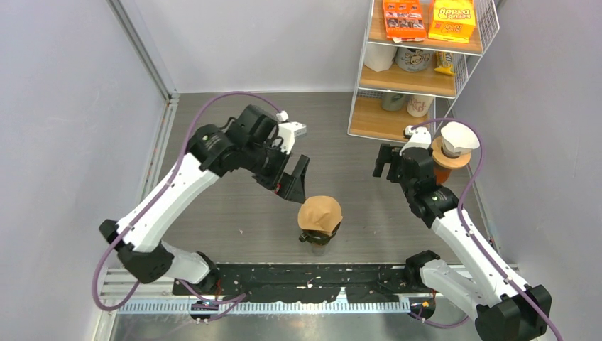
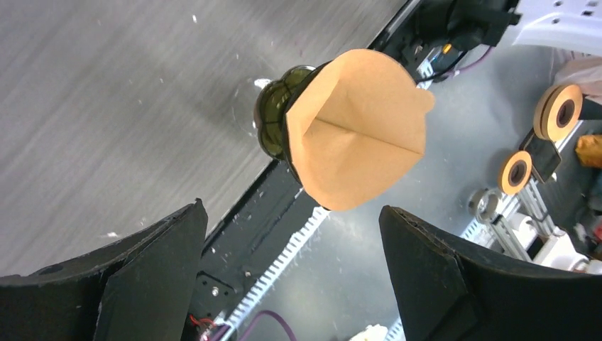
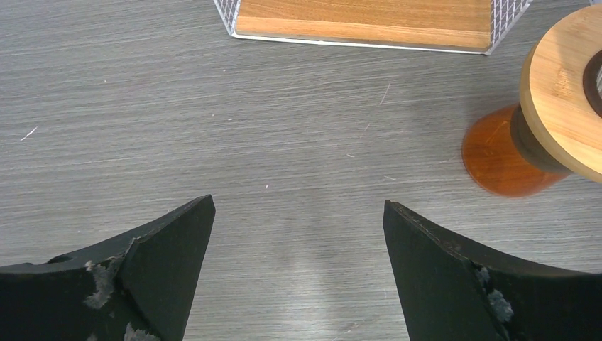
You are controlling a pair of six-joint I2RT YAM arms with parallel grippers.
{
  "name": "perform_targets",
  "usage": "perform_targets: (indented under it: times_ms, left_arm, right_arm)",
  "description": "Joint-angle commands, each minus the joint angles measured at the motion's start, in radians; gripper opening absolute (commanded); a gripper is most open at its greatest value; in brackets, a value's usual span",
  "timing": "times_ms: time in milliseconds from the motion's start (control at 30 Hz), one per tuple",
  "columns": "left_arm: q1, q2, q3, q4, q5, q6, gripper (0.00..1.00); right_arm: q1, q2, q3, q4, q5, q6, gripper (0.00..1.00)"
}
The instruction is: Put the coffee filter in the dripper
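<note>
A brown paper coffee filter [image 1: 319,213] sits opened out in the mouth of the dark green dripper [image 1: 317,237], near the table's front middle. In the left wrist view the coffee filter [image 2: 355,135] covers most of the dripper [image 2: 273,117], whose ribbed side shows on the left. My left gripper [image 1: 297,181] hangs just up and left of the filter, open, nothing between its fingers [image 2: 291,207]. My right gripper [image 1: 384,161] hovers open over bare table at the right [image 3: 298,202], holding nothing.
An orange vessel with a wooden collar [image 1: 450,160] and a white cone [image 1: 459,136] on top stands beside my right arm, at the right edge of the right wrist view [image 3: 504,160]. A wire shelf rack [image 1: 419,71] with boxes and mugs stands at the back right.
</note>
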Motion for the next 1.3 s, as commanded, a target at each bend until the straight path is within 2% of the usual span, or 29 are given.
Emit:
perform_targets:
  times_ms: [0,200,333,433,533,733,867,1267]
  left_arm:
    - [-0.047,-0.085,0.031,0.134,-0.072,-0.011,1.00]
    - [-0.138,-0.037,0.079,0.154,-0.098,-0.005,0.99]
    - [-0.198,0.025,0.113,0.129,-0.140,-0.005,0.87]
    - [-0.233,0.078,0.115,0.112,-0.139,-0.006,0.72]
    - [-0.272,0.131,0.134,0.072,-0.137,0.003,0.50]
    - [-0.322,0.172,0.099,0.055,-0.157,0.014,0.15]
    - [-0.337,0.172,0.064,0.071,-0.226,0.017,0.11]
    - [-0.375,0.171,-0.062,0.183,-0.228,0.035,0.07]
  right_arm:
    - [-0.003,-0.020,-0.002,0.034,0.028,-0.014,0.95]
    - [-0.003,-0.027,-0.006,0.035,0.044,-0.016,0.95]
    - [-0.003,-0.028,-0.009,0.035,0.060,-0.019,0.95]
    - [-0.003,-0.030,-0.008,0.031,0.067,-0.019,0.96]
    - [-0.003,-0.031,-0.007,0.027,0.071,-0.019,0.96]
    - [-0.002,-0.032,-0.007,0.022,0.077,-0.019,0.95]
    - [-0.003,-0.034,-0.008,0.021,0.078,-0.019,0.95]
    - [-0.003,-0.018,-0.008,0.020,0.090,-0.019,0.95]
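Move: The filter already sits loosely in the green dripper; its middle lies about 7 cm to the left hand's right, some 6 cm back and 9 cm below it. The dripper holding it is about 7 cm right, 8 cm back and 14 cm down, on the clear glass server, some 7 cm right, 8 cm back and 23 cm below. From the right hand the filter is about 17 cm left and 17 cm back, at roughly its height. Up about 4 cm to clear the filter, then over to the right and down some 11 cm, drifting back towards the robot, the left hand arcs in over the dripper. The fingers go from wide open to nearly shut on the way, empty, and the wrist turns them steeper, so that the closed tips head down into the filter's open mouth. ##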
